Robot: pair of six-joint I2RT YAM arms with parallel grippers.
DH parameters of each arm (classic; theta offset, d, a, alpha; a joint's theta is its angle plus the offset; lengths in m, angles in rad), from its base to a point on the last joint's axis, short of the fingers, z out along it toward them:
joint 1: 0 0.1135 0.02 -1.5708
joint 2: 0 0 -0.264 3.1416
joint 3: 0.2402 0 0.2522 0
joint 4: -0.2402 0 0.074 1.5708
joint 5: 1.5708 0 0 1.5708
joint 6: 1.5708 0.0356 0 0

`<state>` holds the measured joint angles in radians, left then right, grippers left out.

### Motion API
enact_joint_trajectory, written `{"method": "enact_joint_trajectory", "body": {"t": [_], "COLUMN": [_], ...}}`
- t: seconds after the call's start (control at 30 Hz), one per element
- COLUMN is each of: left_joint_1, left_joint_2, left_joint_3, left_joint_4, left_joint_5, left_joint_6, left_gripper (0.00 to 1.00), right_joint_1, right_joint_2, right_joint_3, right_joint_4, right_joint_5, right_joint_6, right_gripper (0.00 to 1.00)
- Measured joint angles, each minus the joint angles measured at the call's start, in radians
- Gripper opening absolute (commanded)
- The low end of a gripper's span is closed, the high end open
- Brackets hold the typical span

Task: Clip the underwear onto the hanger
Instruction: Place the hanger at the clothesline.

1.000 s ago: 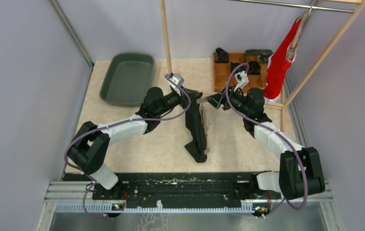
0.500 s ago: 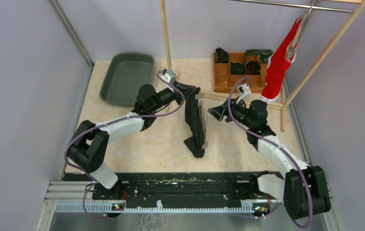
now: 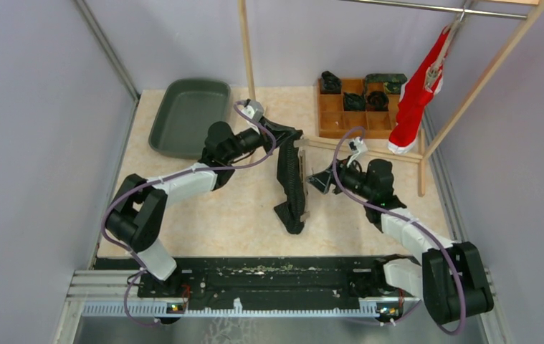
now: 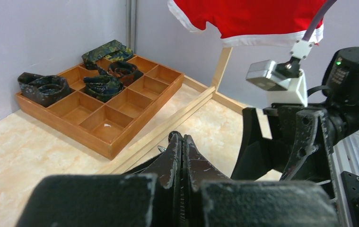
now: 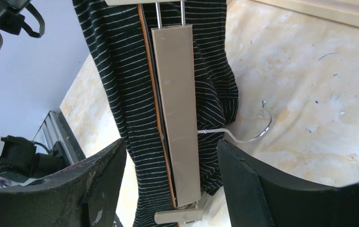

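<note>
The underwear, black with thin white stripes, stretches from the table up to my left gripper, which is shut on its top end. Along the fabric's right side runs the hanger, a beige bar. The right wrist view shows the hanger lying lengthwise on the underwear, with a clip at its near end and a wire hook out to the right. My right gripper stands open, its fingers on either side of the hanger without touching it. It sits just right of the bar.
A dark green tray lies at the back left. A wooden compartment box with rolled garments stands at the back right. A red garment hangs from the rack's rail. The rack's wooden post and base bar are near both grippers.
My right gripper has come down and toward the near side, nearing the hanger's middle, and its jaws have spread a little. The left gripper carried the underwear's top end slightly back.
</note>
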<state>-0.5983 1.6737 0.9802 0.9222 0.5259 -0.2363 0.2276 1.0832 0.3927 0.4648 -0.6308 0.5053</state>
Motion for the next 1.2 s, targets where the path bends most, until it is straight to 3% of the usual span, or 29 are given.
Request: {"method": "enact_joint_trajectory", "body": {"t": [0.5,0.6,0.77,0.9,0.93,0.97,1.03,1.13,1.2], "left_joint_1": [0.0,0.0,0.0,0.0,0.0,0.0,0.0,0.0,0.0], "left_joint_2": [0.008,0.008,0.008,0.008,0.008,0.008,0.008,0.008,0.005], "left_joint_3": [0.007,0.007,0.007,0.007,0.007,0.007,0.008,0.019,0.019], "left_joint_4": [0.025,0.03,0.035,0.034,0.034,0.027,0.003,-0.044,-0.065], "left_joint_5": [0.055,0.062,0.066,0.064,0.06,0.051,0.024,-0.032,-0.077], "left_joint_6": [-0.051,-0.056,-0.059,-0.06,-0.061,-0.064,-0.07,-0.08,-0.084], "left_gripper": [0.0,0.0,0.0,0.0,0.04,0.16,0.5,0.89,0.97], "right_joint_1": [0.079,0.081,0.094,0.101,0.102,0.104,0.106,0.106,0.106], "right_joint_2": [0.235,0.271,0.308,0.308,0.307,0.305,0.293,0.263,0.238], "right_joint_3": [0.093,0.111,0.132,0.133,0.133,0.133,0.133,0.133,0.133], "right_joint_4": [0.134,0.159,0.181,0.189,0.188,0.185,0.164,0.129,0.101], "right_joint_5": [0.028,0.03,0.028,0.028,0.031,0.035,0.047,0.071,0.09], "right_joint_6": [-0.012,-0.014,-0.015,-0.022,-0.024,-0.028,-0.037,-0.052,-0.065], "right_gripper": [0.69,0.61,0.35,0.2,0.18,0.17,0.15,0.14,0.14]}}
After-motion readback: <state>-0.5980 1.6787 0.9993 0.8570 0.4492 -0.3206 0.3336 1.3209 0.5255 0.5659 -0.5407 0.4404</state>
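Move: The hanger, slanting down towards my base from my left hand, has its middle about 1 cm ahead of my empty right hand, 4 cm to its left and 3 cm lower. The underwear hangs just beyond it, some 6 cm to the right hand's left and 4 cm lower. The hanger's upper clip is roughly 9 cm ahead, 3 cm left and 4 cm above. From my left hand, shut on the underwear's top corner, the hanger's middle is about 11 cm back, 2 cm right and 8 cm below. I bring my open right hand about 5 cm forward and left, dipping about 1 cm, onto the upper part of the hanger's bar and close my fingers until they pinch it from both sides. My left hand keeps hold of the underwear meanwhile, easing back about 1 cm; once the right has its grip, the left opens wide and lets go, shifting some 2 cm forward. ##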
